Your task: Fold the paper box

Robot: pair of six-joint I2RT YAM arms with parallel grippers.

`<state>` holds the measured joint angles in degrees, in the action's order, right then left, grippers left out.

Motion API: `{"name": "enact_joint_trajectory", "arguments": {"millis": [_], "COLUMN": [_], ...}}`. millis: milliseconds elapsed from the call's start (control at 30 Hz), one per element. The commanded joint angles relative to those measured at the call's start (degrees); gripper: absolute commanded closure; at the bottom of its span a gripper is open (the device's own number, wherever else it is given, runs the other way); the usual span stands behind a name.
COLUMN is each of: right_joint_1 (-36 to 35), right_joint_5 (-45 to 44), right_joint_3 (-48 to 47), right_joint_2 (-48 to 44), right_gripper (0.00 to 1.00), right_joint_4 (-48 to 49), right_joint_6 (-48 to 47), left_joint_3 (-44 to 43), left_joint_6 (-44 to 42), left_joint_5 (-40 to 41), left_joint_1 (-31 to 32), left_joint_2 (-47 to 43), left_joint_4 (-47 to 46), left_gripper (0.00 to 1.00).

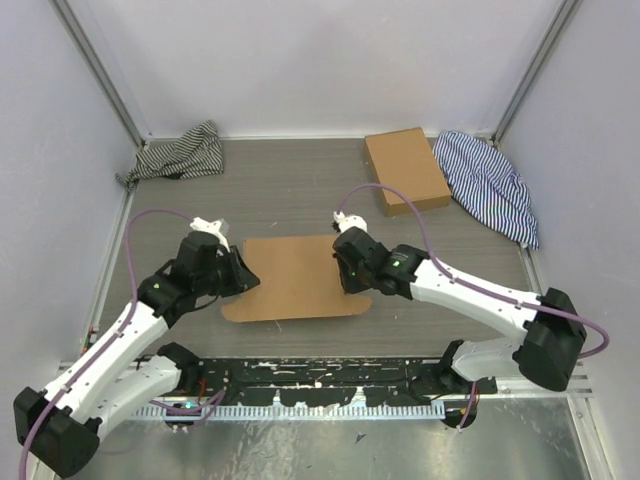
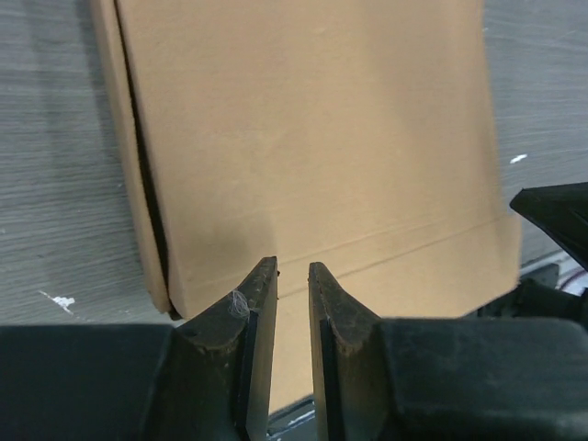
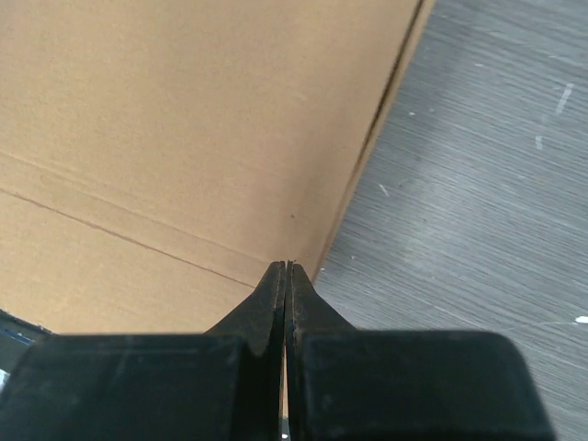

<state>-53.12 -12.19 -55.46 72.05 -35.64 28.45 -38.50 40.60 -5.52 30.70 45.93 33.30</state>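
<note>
The paper box point(image 1: 300, 278) stands partly folded on the grey table, its side walls up under a brown cardboard lid with crease lines. My left gripper point(image 1: 243, 272) hovers at its left edge. In the left wrist view its fingers point(image 2: 292, 266) stand a narrow gap apart with nothing between them, and the cardboard point(image 2: 303, 138) lies below. My right gripper point(image 1: 345, 270) is at the box's right edge. In the right wrist view its fingertips point(image 3: 287, 265) are pressed together over the cardboard point(image 3: 184, 119), just inside its edge, and nothing shows between them.
A smaller, squarer brown cardboard box point(image 1: 405, 170) lies at the back right. One striped cloth point(image 1: 180, 155) is bunched at the back left and another point(image 1: 490, 185) at the back right. White walls close in three sides. A black strip point(image 1: 320, 380) runs along the near edge.
</note>
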Motion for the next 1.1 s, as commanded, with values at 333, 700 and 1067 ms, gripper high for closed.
{"name": "enact_joint_trajectory", "arguments": {"millis": [333, 700, 1067], "right_joint_1": [2.53, 8.91, 15.34], "right_joint_5": [5.32, 4.86, 11.81], "right_joint_3": [-0.20, -3.29, 6.72], "right_joint_2": [9.33, 8.73, -0.07], "right_gripper": [0.99, 0.99, 0.28], "right_joint_4": [8.37, 8.77, 13.69], "right_joint_6": [-1.32, -1.60, -0.96], "left_joint_3": [4.10, -2.53, 4.10], "left_joint_6": [-2.69, -4.16, -0.77], "left_joint_5": [3.87, 8.04, 16.91], "left_joint_1": [0.06, 0.06, 0.07], "left_joint_2": [7.60, 16.03, -1.29], "left_joint_4": [-7.04, -8.24, -0.85], "left_gripper": [0.73, 0.64, 0.45]}}
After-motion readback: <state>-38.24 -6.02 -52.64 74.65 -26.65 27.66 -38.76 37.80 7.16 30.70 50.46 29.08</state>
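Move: The box lid's middle lies about 3 cm ahead, 10 cm to the right of and 6 cm below the left hand; from the right hand it is some 5 cm ahead, 12 cm left and 5 cm down. The lid's front flap has its middle roughly 7 cm back and 10 cm right of the left hand, while the left side wall stands about 3 cm ahead and 3 cm left of that hand. The right side wall is some 5 cm straight ahead of the right hand, lower down. Both hands sink together over the front part of the still slightly raised lid, the left about 6 cm and the right some 4.5 cm, seeming to press it down with their fingertips while working forward along its two sides, the right fingers still shut. Then both lift clear and spread apart, the left hand drifting left and the right hand to the right past its side wall, ending about 4 and 6 cm farther forward, as the left fingers open wider and the right ones open from shut. ##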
